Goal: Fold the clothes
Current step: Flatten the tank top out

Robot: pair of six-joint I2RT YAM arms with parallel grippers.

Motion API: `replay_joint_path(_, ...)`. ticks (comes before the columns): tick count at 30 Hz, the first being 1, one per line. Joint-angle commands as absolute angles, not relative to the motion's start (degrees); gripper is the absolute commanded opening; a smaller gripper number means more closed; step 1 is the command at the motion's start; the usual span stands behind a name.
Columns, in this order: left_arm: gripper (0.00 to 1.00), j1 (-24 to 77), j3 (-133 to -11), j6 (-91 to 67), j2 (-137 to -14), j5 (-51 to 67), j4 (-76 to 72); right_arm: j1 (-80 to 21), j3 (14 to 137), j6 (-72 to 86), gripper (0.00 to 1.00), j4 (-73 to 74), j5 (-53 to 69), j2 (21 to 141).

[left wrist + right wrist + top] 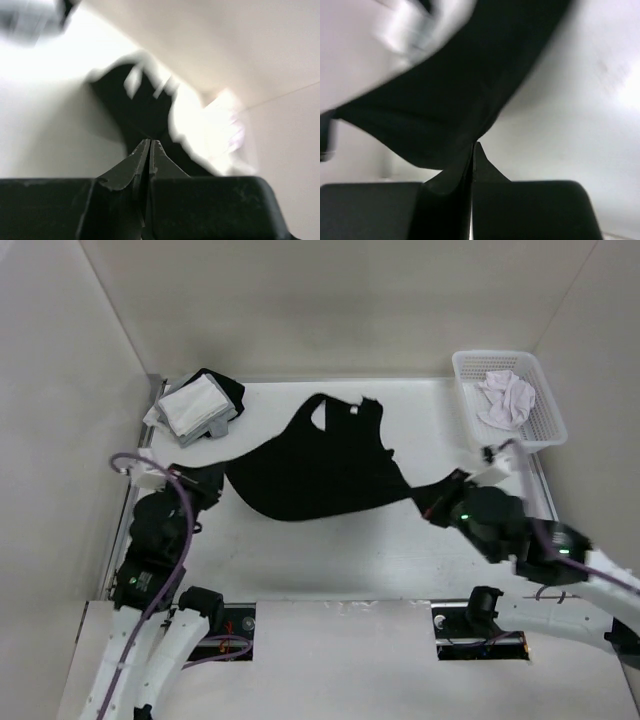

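Observation:
The clothes [320,465], a black sleeveless top, hang stretched between my two grippers over the white table, with the straps and neck toward the back. My left gripper [218,480] is shut on the garment's left corner. In the left wrist view the jaws [150,141] are pressed together and the dark fabric [135,105] runs away from their tips. My right gripper [428,502] is shut on the right corner, which is pulled into a narrow strip. In the right wrist view the black cloth [445,100] spreads up and left from the closed tips [475,144].
A stack of white and black garments [200,405] lies at the back left corner. A white basket [545,405] holding a white cloth [505,400] stands at the back right. Walls close in the table on the left, back and right.

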State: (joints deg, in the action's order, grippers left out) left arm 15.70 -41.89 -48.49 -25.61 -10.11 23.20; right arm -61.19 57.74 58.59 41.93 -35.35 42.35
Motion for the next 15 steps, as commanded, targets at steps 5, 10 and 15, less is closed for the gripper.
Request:
replay_joint_path(5,0.0,14.5,-70.2,-46.0,-26.7,-15.3,20.3,-85.0,99.4,34.3,0.0,52.1,-71.3,50.8)
replay_joint_path(10,0.0,11.7,-86.1,-43.5,-34.3,-15.6,18.2,-93.3,111.0,0.8,0.0,24.6,-76.4,56.6)
replay_joint_path(15,0.0,10.0,-94.0,-43.4,-43.1,-13.1,17.6,-89.7,101.8,-29.0,0.0,-12.5,-73.2,57.2)
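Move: Out ahead of the raised hands, the tank top slopes down to the table from its two held hem corners. Its middle lies roughly 12 cm forward, 18 cm right and 12 cm below the left hand, and about 17 cm forward, 14 cm left and 16 cm below the right. The folded pile is some 26 cm forward, 8 cm left and 19 cm below the left hand; the white basket about 33 cm forward, 23 cm right and 22 cm below the right hand. Sweeping fast upward with both grippers still shut on the hem corners, the two hands rise well over 30 cm while spreading outward by some 13 cm between them, drawing the hem taut. The left also swings back towards its base before easing off; the right draws back only slightly. Both wrists tip their fingers upward, the left more. ##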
